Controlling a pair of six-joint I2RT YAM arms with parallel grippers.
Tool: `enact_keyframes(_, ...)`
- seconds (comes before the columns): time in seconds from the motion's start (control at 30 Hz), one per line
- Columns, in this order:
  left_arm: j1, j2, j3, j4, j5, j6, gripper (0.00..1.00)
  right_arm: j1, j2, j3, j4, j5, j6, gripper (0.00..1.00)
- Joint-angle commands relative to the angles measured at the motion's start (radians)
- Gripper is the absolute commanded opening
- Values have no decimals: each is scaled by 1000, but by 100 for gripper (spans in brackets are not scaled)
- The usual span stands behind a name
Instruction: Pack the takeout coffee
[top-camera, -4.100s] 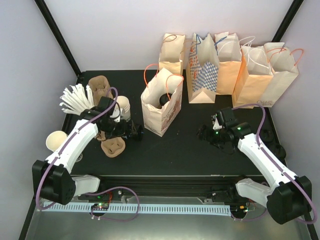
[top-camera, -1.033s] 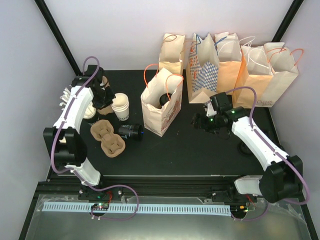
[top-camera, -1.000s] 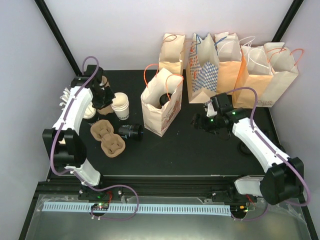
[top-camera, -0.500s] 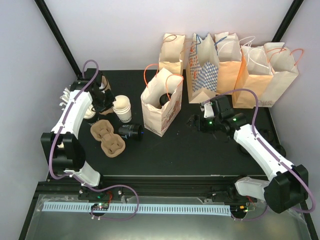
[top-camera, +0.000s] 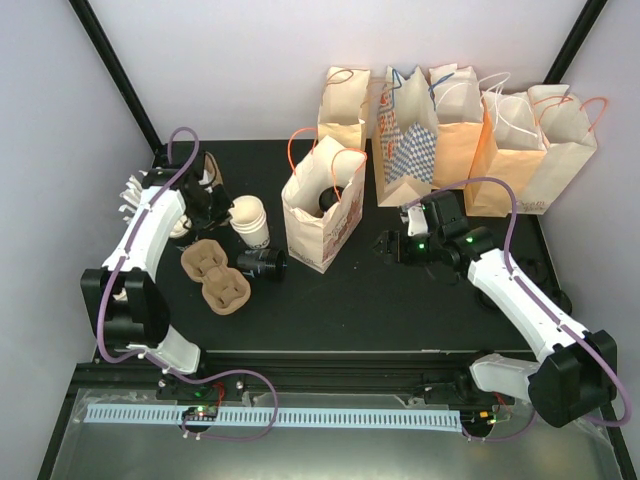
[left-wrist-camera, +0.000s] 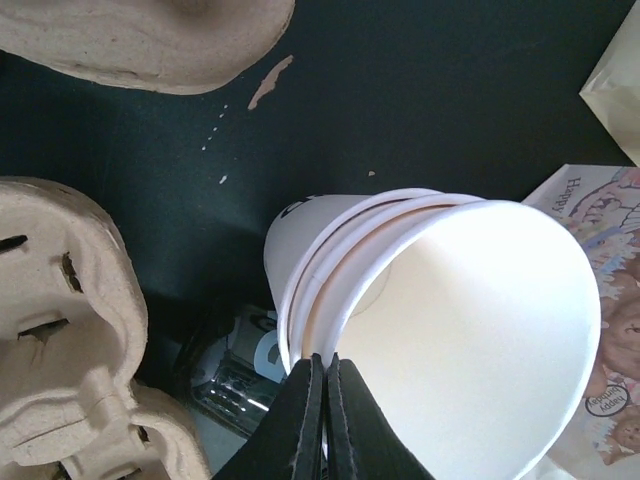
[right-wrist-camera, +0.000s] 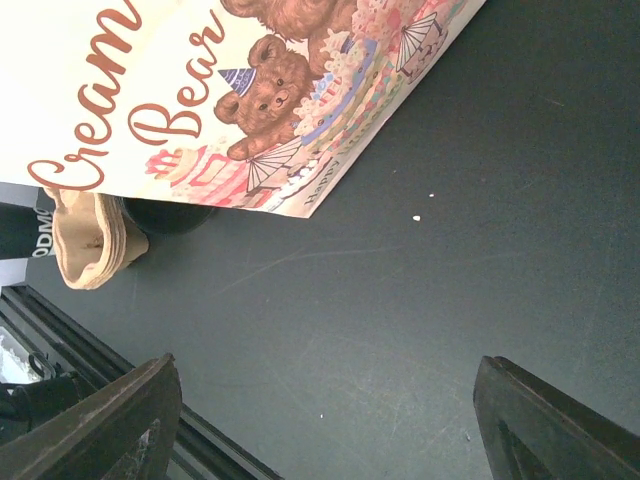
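The takeout coffee (top-camera: 262, 265), a black printed cup with a black lid, lies on its side on the black table, left of the open bear-print bag (top-camera: 322, 215). In the left wrist view the takeout coffee (left-wrist-camera: 245, 350) shows below the cups. My left gripper (top-camera: 231, 211) is shut on the rim of the top cup in a stack of plain cream cups (top-camera: 250, 218), and the stack tilts. In its own view the left gripper (left-wrist-camera: 325, 360) pinches that rim (left-wrist-camera: 330, 300). My right gripper (top-camera: 386, 245) hangs open right of the bag; in its own view the right gripper (right-wrist-camera: 328, 370) holds nothing.
A black-lidded cup (top-camera: 325, 203) stands inside the open bag. Brown pulp carriers (top-camera: 215, 277) lie left of the coffee, another (top-camera: 205, 168) sits at the back left. Several paper bags (top-camera: 470, 130) line the back wall. A white fan of sticks (top-camera: 133, 192) lies at the left edge.
The left gripper and the cup stack have shifted slightly right. The right gripper has moved left, closer to the bear-print bag.
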Motion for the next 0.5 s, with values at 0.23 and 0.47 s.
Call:
enact_keyframes(0.23,-16,-14,58,-15,-105,41,17,14,-7,-4,13,-51,-39,82)
enact_keyframes(0.47,-16,-10,58,-20,-59,32,44,176,-54,-106,240,-72,1,78)
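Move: The cup stack's rim is already pinched at its left edge by the left hand. The stack's middle lies about 4 cm to that hand's right, level fore and aft, and 7 cm below. From the left hand, the black cup lies some 6 cm right and 5 cm back, the cup tray 3 cm left and 8 cm back, both roughly 13 cm below. From the right hand, the stack is about 26 cm left and 10 cm ahead, the open bag 11 cm left and 10 cm ahead. The left fingers let go of the cup stack's rim, opening to over a third as their tips swing about 1 cm left with a slight tilt; the hand otherwise stays over the stack. The wide-open right hand, still at first, then sets off left and back, roughly 3 cm, past the open bag's near corner, turning slightly counter-clockwise. ##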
